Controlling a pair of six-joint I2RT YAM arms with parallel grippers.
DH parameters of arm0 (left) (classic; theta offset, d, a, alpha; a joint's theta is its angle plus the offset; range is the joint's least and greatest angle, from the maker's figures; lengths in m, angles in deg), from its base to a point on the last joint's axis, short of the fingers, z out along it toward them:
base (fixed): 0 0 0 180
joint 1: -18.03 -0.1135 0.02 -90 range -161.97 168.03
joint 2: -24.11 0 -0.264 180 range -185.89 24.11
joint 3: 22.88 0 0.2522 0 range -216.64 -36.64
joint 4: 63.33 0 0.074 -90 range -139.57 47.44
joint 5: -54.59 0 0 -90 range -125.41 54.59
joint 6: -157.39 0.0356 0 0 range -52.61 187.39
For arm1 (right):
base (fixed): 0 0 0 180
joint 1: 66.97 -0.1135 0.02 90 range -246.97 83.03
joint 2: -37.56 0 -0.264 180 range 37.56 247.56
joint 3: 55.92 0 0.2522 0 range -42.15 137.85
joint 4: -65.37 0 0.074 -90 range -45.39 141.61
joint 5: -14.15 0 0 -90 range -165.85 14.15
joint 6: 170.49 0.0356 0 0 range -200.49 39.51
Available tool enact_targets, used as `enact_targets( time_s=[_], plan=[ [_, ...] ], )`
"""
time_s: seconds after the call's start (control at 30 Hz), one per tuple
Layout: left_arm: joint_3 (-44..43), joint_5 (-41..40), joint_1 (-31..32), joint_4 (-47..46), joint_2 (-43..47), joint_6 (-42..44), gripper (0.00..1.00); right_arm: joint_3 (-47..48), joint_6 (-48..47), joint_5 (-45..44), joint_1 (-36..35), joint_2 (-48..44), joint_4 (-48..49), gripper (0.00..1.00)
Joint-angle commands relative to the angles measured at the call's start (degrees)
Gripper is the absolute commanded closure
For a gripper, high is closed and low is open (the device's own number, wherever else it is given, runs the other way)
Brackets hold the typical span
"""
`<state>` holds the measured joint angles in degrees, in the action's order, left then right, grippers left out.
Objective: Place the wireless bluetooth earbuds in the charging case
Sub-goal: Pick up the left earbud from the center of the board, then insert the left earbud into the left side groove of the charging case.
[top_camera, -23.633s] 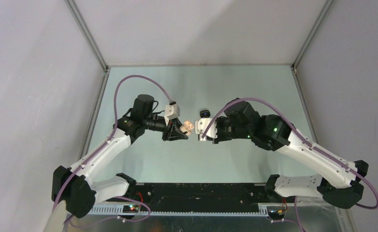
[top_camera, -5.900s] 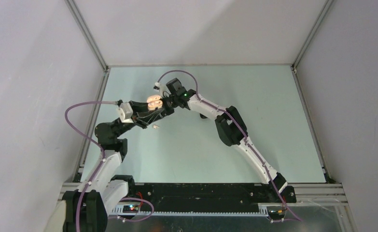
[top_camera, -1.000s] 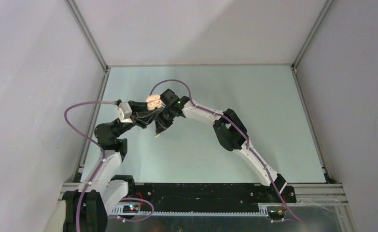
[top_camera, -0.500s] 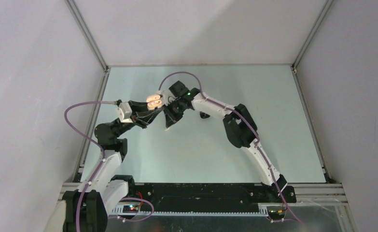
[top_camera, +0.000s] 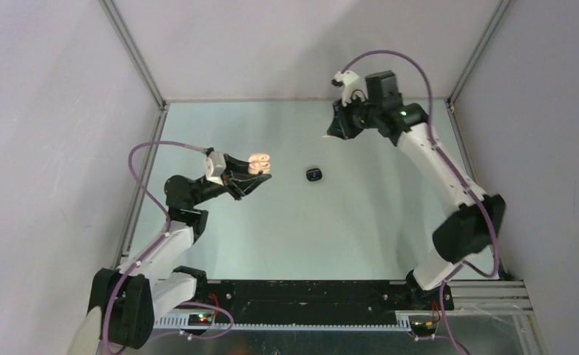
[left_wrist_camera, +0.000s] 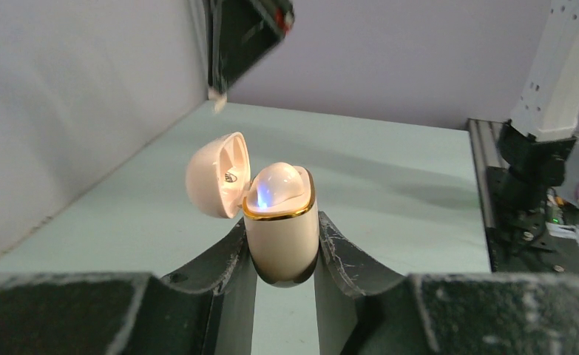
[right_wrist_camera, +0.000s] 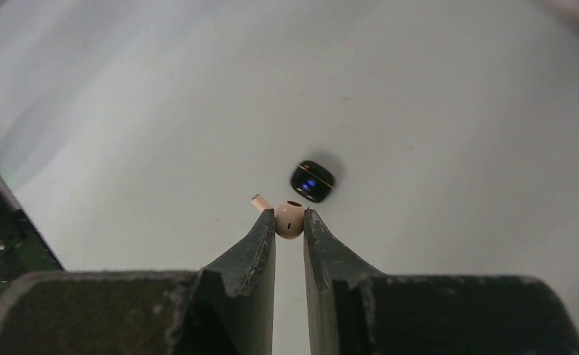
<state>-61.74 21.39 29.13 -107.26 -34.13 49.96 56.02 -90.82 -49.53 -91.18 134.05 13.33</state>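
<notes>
My left gripper is shut on the beige charging case, held upright above the table with its lid swung open. A cream earbud sits in the case's gold-rimmed top, and a blue light glows beside it. In the top view the case and left gripper are left of centre. My right gripper is shut on a cream-white earbud, its stem poking left. That gripper hangs high at the back right. A black charging case with a blue light lies on the table.
The pale green table is walled by grey panels with metal posts at the corners. The arm bases and a black rail run along the near edge. The right arm's tip shows above the case in the left wrist view.
My right gripper has swung from beside the case up to the back right, carrying the cream-white earbud. My left gripper has moved a little right with the open case.
</notes>
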Motion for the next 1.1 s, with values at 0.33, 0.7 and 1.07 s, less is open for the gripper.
enact_targets(
  time_s=[0.33,0.7,1.07],
  plan=[
    [-4.6,3.0,10.9,10.8,-8.4,6.2,0.85,-19.6,-18.8,-14.9,-13.1,-30.9,10.9,0.87],
    [-7.3,6.1,13.6,22.7,-9.5,12.9,0.85,-22.6,-26.1,-23.6,-28.6,-28.3,9.6,0.88],
    [-9.0,7.8,14.6,29.8,-10.0,19.0,0.86,-23.4,-28.5,-23.1,-33.6,-26.8,5.9,0.89]
  ],
)
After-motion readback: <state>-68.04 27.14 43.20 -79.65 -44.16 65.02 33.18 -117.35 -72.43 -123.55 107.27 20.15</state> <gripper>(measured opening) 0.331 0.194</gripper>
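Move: The right hand already holds the white earbud high above the board. The charging case, gripped lid-open in the left hand, lies about 17 cm to its left, some 10 cm back and roughly level. The black case stands on the board some 25 cm below the right hand, about 3 cm left and 2 cm back. From the left hand, the earbud is about 10 cm ahead and 17 cm to the right at similar height. Back towards the base by about 17 cm goes the right hand with the pinched earbud, first rising and drifting right, then sinking somewhat and swinging left above the charging case, rolling some 45 degrees about its finger axis. The left hand keeps its grip, lowering the charging case about 8 cm while bringing it right and a little back, its fingers tipping down and swinging clockwise. ##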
